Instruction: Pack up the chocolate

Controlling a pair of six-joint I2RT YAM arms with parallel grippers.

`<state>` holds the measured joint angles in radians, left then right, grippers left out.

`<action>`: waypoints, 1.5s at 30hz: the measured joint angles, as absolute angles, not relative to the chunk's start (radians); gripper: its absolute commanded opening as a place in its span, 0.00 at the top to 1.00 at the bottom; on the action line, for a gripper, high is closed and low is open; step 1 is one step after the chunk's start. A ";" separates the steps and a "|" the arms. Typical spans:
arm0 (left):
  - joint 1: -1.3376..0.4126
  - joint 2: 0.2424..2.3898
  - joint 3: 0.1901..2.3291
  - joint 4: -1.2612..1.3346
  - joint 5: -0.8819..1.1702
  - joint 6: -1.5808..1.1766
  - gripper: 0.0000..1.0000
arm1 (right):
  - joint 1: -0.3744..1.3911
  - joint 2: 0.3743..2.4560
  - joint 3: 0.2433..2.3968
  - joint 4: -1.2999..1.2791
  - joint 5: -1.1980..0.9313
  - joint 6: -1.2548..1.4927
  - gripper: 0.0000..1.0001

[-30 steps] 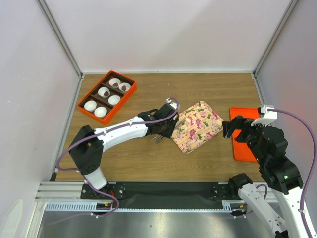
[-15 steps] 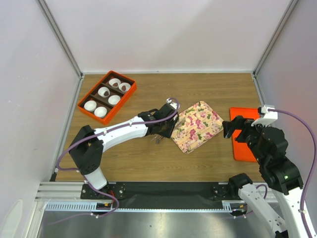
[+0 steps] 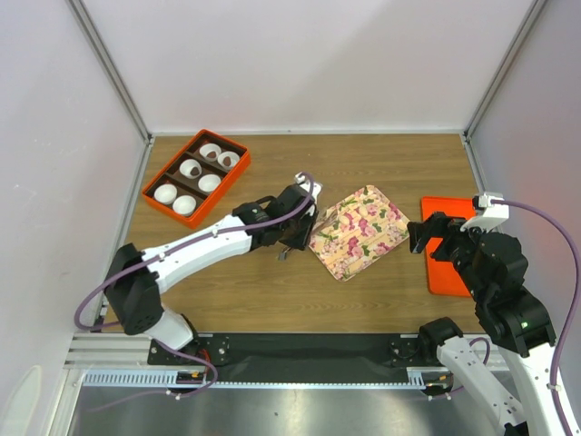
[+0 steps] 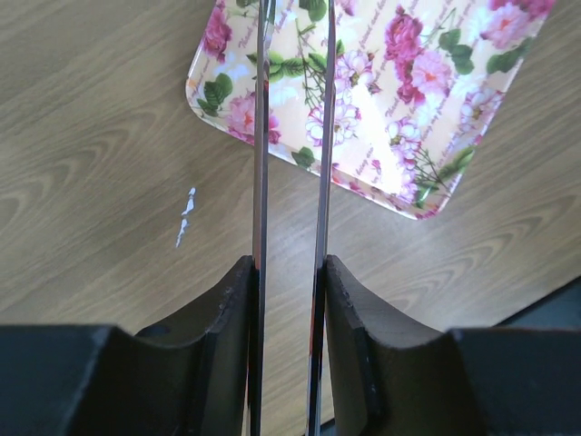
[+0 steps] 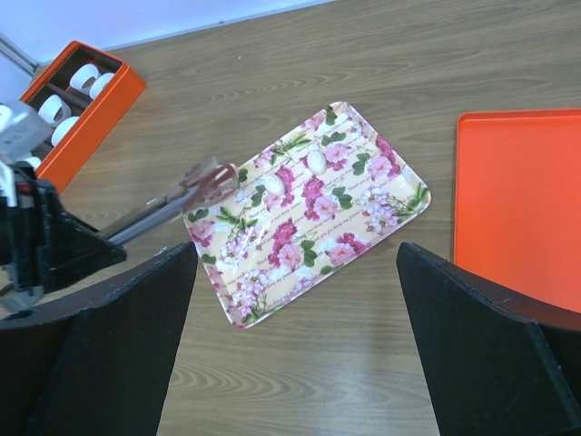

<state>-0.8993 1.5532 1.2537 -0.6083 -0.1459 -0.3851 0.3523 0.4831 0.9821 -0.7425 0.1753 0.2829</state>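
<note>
Small dark chocolate pieces sit in some of the white paper cups in the orange box at the back left. My left gripper is shut on metal tongs. The tongs' blades stand a little apart, and I see nothing between them. Their tips reach the left edge of the flowered tray. Two pale oval pieces lie on that tray. My right gripper hangs open above the table, right of the tray.
An orange lid lies flat at the right, partly under my right arm. White walls enclose the wooden table on three sides. A small white mark shows on the wood near the tray's corner.
My left arm has risen a little, taking the tongs along, and the tongs have narrowed slightly. The right arm has not moved.
</note>
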 measured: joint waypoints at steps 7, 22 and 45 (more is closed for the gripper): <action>-0.883 1.482 1.276 -0.664 -0.157 -0.382 0.62 | 0.352 0.483 0.982 -0.743 0.175 0.283 0.00; -0.394 1.345 1.279 -0.711 -0.144 -0.294 0.62 | 0.352 0.483 0.982 -0.744 0.175 0.283 0.00; -0.077 1.503 1.312 -0.712 -0.073 -0.223 0.61 | 0.352 0.483 0.982 -0.743 0.168 0.283 0.00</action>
<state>-0.0772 1.5032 1.3117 -0.7116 -0.0727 -0.2230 0.3523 0.4828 0.9821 -0.7433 0.1680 0.2832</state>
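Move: The left hand, holding the tongs with a chocolate at their tips, has the empty middle-right cup of the orange box about 20 cm ahead, 24 cm left and 15 cm below. From that cup, the back-right cup stands 6 cm farther out and 6 cm right, the front-right cup 6 cm nearer and 7 cm left. The flowered plate's middle is 6 cm ahead and 16 cm right of this hand. From the right hand, the middle-right cup is roughly 25 cm ahead, 58 cm left. Left hand lifts the tongs, swings about 27 cm left and 12 forward to the box, turning counter-clockwise, then dips. ##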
